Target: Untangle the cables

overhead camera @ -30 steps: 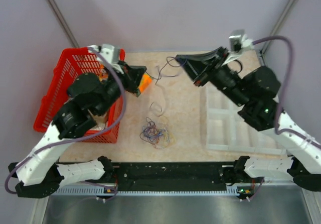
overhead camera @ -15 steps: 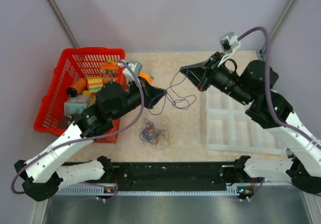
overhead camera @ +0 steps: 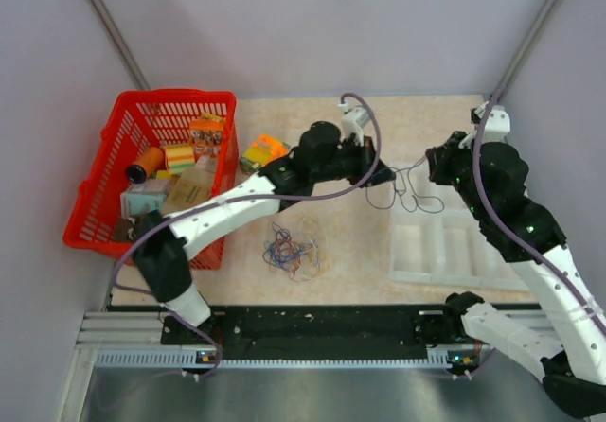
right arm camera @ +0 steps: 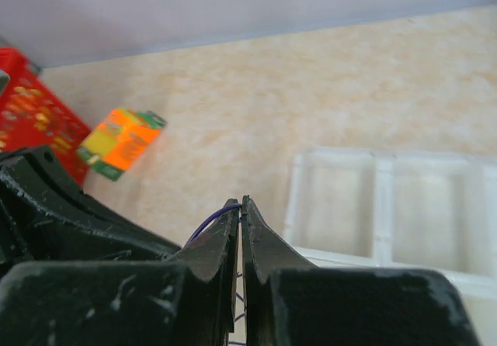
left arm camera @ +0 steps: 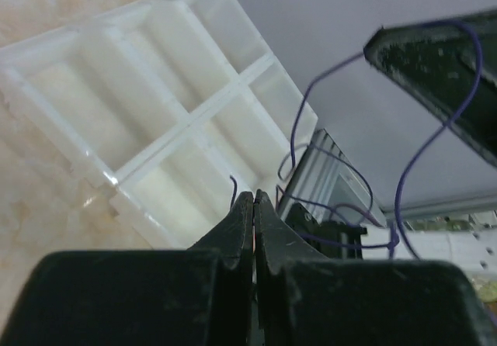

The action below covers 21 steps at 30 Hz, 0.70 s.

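Note:
A thin purple cable (overhead camera: 405, 191) hangs in loops between my two grippers, above the left edge of the white tray (overhead camera: 445, 252). My left gripper (overhead camera: 382, 169) is shut, and a short purple end sticks out beside its tips (left arm camera: 254, 195); more purple cable loops (left arm camera: 404, 175) trail beyond them. My right gripper (overhead camera: 429, 161) is shut on the same cable, which comes out at its tips (right arm camera: 241, 201) as a purple strand (right arm camera: 208, 223). A tangled pile of coloured cables (overhead camera: 293, 251) lies on the table nearer the arm bases.
A red basket (overhead camera: 106, 178) full of small items stands at the left. An orange box (overhead camera: 265, 148) lies on the table beside it. The white compartment tray (left arm camera: 147, 121) sits at the right, under both grippers.
Both grippers have swung to the right with the purple cable. The left arm has stretched from beside the basket across the table to the tray's edge.

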Motion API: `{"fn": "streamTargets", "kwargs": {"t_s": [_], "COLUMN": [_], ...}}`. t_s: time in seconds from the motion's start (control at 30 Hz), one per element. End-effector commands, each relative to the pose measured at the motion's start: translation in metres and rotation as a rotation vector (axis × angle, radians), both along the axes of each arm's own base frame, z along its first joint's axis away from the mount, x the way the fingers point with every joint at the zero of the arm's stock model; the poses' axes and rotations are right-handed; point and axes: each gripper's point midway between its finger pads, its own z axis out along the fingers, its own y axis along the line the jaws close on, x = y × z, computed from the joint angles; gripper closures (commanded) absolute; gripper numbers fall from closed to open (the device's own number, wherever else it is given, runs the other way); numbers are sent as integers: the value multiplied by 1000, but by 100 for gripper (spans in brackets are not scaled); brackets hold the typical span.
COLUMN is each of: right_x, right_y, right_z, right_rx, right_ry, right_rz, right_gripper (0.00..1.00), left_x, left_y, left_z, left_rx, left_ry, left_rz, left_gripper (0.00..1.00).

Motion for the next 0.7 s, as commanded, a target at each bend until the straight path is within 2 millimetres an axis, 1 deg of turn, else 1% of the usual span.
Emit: {"fn": "streamTargets", "kwargs": {"t_s": [0.0,0.07,0.13,0.17,0.23,0.27,0.33,0.37,0.43,0.53,0.6,0.67], "right_x": [18,31,44,49,57,61,66,69,72,79,81,86], "right_y": [-32,-42,-56,-66,-71,-73,-78,-79,-83,-87,-91,-97], "right_z": [-44,-63,-83,-92,-105,-109,-119,-121,-130,-143,-150,-151], "right_rx": [15,16,0,1,22,29,30,30,24,33,41,66], "right_ry": [123,168,203,218,225,218,230,236,252,267,284,281], "right_rz": [-125,-160,-217,-247,-257,-262,-285,-289,-302,-301,-312,-316], "right_gripper": [100,100,100,100,100,100,100,100,100,100,100,100], "left_x": [36,56,78,85,96,100,104,106,107,106,105,102], "left_y": [-49,-68,-81,-85,-98,-102,-102,-101,-94,-82,-74,-68], "left_z": [-20,-46,-82,-95,-106,-118,-135,-143,-150,-149,-142,-133], "left_rx": [54,112,189,215,228,246,296,319,342,355,349,340], "left_ry": [-35,-38,-4,10,17,33,62,73,77,66,62,54], "left_rz": [-25,-9,33,40,45,48,61,74,84,100,99,96], "left_gripper": [100,100,100,100,100,100,100,98,82,62,52,46]}}
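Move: Both hands already hold the dark cable between them. The tray's far-left compartment lies about 13 cm ahead of the left hand, 14 cm to its right and 29 cm below. From the right hand, it is some 11 cm ahead, 9 cm to the right and 34 cm below. The coloured cable tangle lies about 4 cm back and 17 cm to the left of the left hand; the orange packet is roughly 20 cm ahead and 24 cm left of it, both at table level. Down, forward and rightward go both hands together, lowering the dark cable towards the white tray's far-left compartment. The left sinks about 19 cm, its fingertips tipping down some 25 degrees, then opens to about half at the bottom and lets go of its end; the right drops about 16 cm, tips down, turns clockwise and keeps its pinch. ##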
